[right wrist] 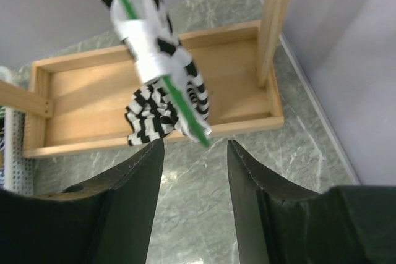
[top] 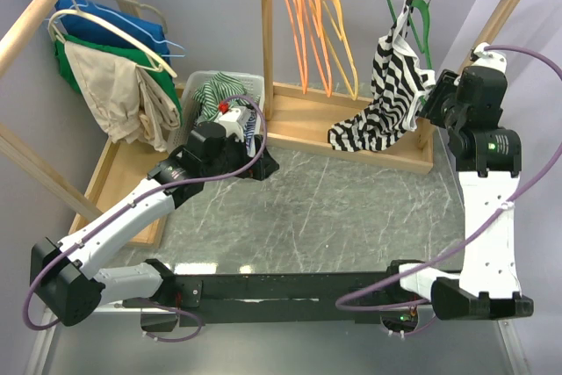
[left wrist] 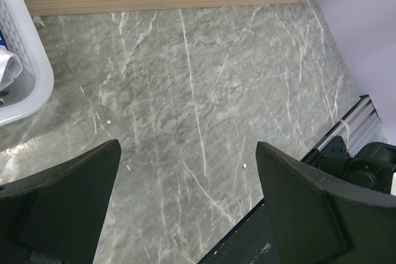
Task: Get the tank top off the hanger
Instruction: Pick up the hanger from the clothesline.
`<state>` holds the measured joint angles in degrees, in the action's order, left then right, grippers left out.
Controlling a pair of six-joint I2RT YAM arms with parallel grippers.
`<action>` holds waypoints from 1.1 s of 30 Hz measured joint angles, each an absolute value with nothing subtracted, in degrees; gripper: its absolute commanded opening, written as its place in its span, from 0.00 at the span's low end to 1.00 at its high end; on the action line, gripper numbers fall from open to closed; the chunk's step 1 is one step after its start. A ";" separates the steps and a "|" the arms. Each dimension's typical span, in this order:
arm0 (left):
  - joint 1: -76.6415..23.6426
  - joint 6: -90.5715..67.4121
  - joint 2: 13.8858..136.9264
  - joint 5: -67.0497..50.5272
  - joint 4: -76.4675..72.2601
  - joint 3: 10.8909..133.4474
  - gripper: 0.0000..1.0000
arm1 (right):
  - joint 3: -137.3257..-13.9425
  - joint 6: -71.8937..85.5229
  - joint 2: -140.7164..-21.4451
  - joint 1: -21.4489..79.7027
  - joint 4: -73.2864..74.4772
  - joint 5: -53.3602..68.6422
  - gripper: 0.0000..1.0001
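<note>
A black-and-white striped tank top (top: 391,85) hangs from a green hanger (top: 420,19) on the wooden rail, its hem bunched on the rack's base tray (top: 413,157). My right gripper (top: 432,98) is just right of the garment. In the right wrist view its jaws (right wrist: 195,146) stand partly apart, and the hanger's green tip (right wrist: 201,135) with striped cloth (right wrist: 158,106) ends just beyond the fingertips, with nothing clamped. My left gripper (top: 263,164) hovers wide open over the marble table (left wrist: 189,153), holding nothing.
Orange and yellow empty hangers (top: 316,24) share the rail. A white basket (top: 224,85) of clothes stands left of the rack, its rim (left wrist: 25,60) near my left fingers. A second rack with hung clothes (top: 114,68) is at far left. The rack's upright post (right wrist: 275,23) is close on the right.
</note>
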<state>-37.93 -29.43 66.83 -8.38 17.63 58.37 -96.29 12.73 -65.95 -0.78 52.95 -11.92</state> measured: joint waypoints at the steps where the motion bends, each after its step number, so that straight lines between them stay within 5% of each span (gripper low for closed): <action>1: -37.93 -29.43 66.89 -8.43 17.45 58.37 0.96 | -96.29 12.69 -66.41 -1.39 52.75 -11.70 0.52; 10: -37.93 -29.39 68.03 -9.28 16.97 58.35 0.96 | -96.31 12.29 -69.19 -4.69 51.05 -9.45 0.38; 19: -37.93 -29.21 68.53 -9.28 16.97 58.26 0.96 | -96.31 10.98 -69.28 -5.02 49.80 -5.82 0.00; 33: -37.93 -29.19 69.47 -9.34 16.97 57.45 0.96 | -96.62 10.59 -69.54 -5.19 49.63 -1.74 0.00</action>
<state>-37.93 -29.19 69.47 -9.34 16.97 57.45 -96.62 10.59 -69.54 -5.19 49.63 -1.74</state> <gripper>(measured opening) 0.966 0.020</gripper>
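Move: Just ahead of the right fingertips, about 4 cm out and neither left nor right, the green hanger's near end stands at their height. The black-and-white tank top hangs from it, its middle about 10 cm ahead, 7 cm left and some 12 cm lower; the yellow hanger is roughly 22 cm left, 8 cm ahead. From the left hand, the green hanger's near end lies about 13 cm ahead, 40 cm right and 16 cm higher. Easing forward about 2.5 cm and at first slightly right and down, the right hand comes up to the green hanger's near end and shuts its half-open fingers, pinching the hanger between the tips. While closing it drifts some 2 cm back to its left and turns about 5 degrees counter-clockwise. The left hand, open beside the basket, sinks about 2 cm. ##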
